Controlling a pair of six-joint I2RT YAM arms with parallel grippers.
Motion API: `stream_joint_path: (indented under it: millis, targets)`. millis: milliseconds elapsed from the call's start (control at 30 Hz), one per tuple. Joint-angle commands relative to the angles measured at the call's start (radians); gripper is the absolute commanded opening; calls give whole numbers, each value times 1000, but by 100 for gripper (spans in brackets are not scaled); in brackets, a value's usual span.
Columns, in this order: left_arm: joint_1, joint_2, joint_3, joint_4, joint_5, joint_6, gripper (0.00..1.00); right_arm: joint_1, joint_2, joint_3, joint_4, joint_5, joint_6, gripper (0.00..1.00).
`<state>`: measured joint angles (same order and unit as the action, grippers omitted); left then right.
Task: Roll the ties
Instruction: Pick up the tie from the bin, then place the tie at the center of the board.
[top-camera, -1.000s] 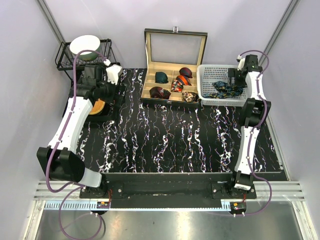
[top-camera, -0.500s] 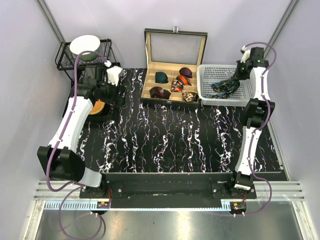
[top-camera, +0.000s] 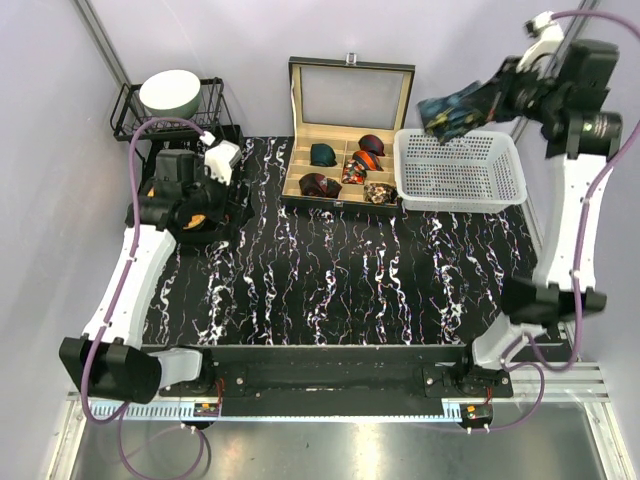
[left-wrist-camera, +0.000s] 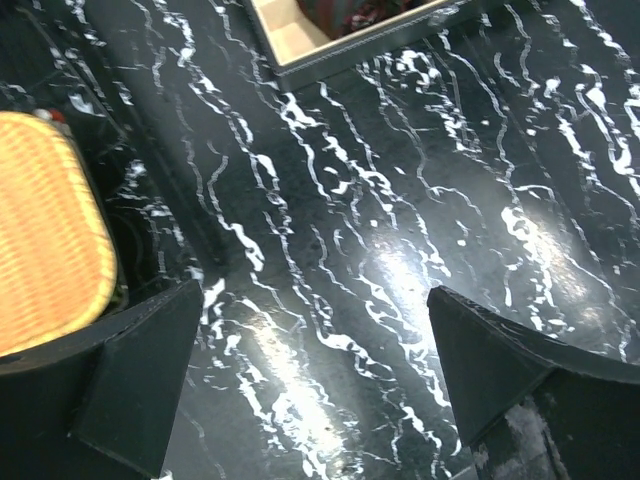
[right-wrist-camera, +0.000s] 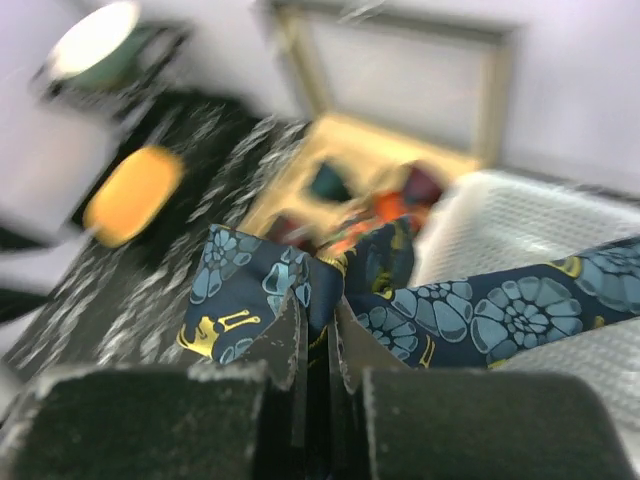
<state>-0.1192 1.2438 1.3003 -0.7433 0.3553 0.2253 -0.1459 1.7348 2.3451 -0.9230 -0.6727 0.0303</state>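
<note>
A dark navy tie (top-camera: 458, 108) with a teal and gold pattern hangs in the air above the white basket (top-camera: 460, 200), bunched up, with my right gripper (top-camera: 497, 97) shut on it. In the right wrist view the cloth (right-wrist-camera: 480, 315) spreads to both sides of the right gripper (right-wrist-camera: 318, 305), pinched between its fingers. Coiled ties lie in the open box: a green one (top-camera: 322, 154), a maroon one (top-camera: 372, 143) and a red-orange one (top-camera: 368, 160). My left gripper (top-camera: 225, 160) stands open at the table's back left, and the left wrist view shows only marble between its fingers (left-wrist-camera: 140, 370).
The box's lid (top-camera: 350, 95) stands upright at the back. A wire rack holding a pale bowl (top-camera: 172, 92) sits at the back left. A yellow wicker object (left-wrist-camera: 45, 230) lies in a black tray beside the left gripper. The tabletop (top-camera: 330, 280) is black marble.
My right gripper shut on the navy tie in the basket, then rose high and back with it. The left arm shifted slightly and stayed open.
</note>
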Motion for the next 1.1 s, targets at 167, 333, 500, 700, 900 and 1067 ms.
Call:
stream_joint_path:
  millis: [167, 333, 500, 700, 900, 1067]
  targets:
    - [10, -144, -107, 119, 65, -32, 99, 253, -282, -553, -45, -152, 42, 0]
    - [10, -198, -139, 93, 76, 3, 99, 325, -356, -804, 65, -366, 191, 0]
    - [12, -217, -167, 48, 157, 103, 99, 229, -438, -1114, 174, -522, 342, 0]
    - [9, -261, -303, 36, 289, 261, 98, -5, -555, -1398, 358, -486, 477, 0]
    - [-190, -187, -360, 19, 266, 351, 94, -296, -574, -1583, 195, -372, 416, 68]
    - [-411, -57, -380, 208, 182, 274, 96, -389, -595, -1491, 158, -291, 428, 84]
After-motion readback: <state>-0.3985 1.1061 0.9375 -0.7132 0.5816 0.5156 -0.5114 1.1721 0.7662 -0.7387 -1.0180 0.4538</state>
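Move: The right hand, high up, already holds the tie; the bare table where it goes is about 20 cm back, 8 cm left and 43 cm below. From that hand, the bin's middle is 17 cm ahead, 13 cm right and the tie box 16 cm ahead, 25 cm left, both some 41 cm down. From the open left hand, the tie is 8 cm ahead, 47 cm right, 15 cm up; that bare table is 10 cm back, 44 cm right, 24 cm down. The right hand carries the tie back about 18 cm and down 30 cm from high beside the bin to over the bare table, curving left before sweeping back to the right, while the wrist rolls some 70 degrees and, late in that rightward sweep, the fingers open wide and let go of the tie. The empty left hand first eases back and slightly up, then swings right, back and down over the table towards where the tie goes, turning clockwise with its fingers staying open. ##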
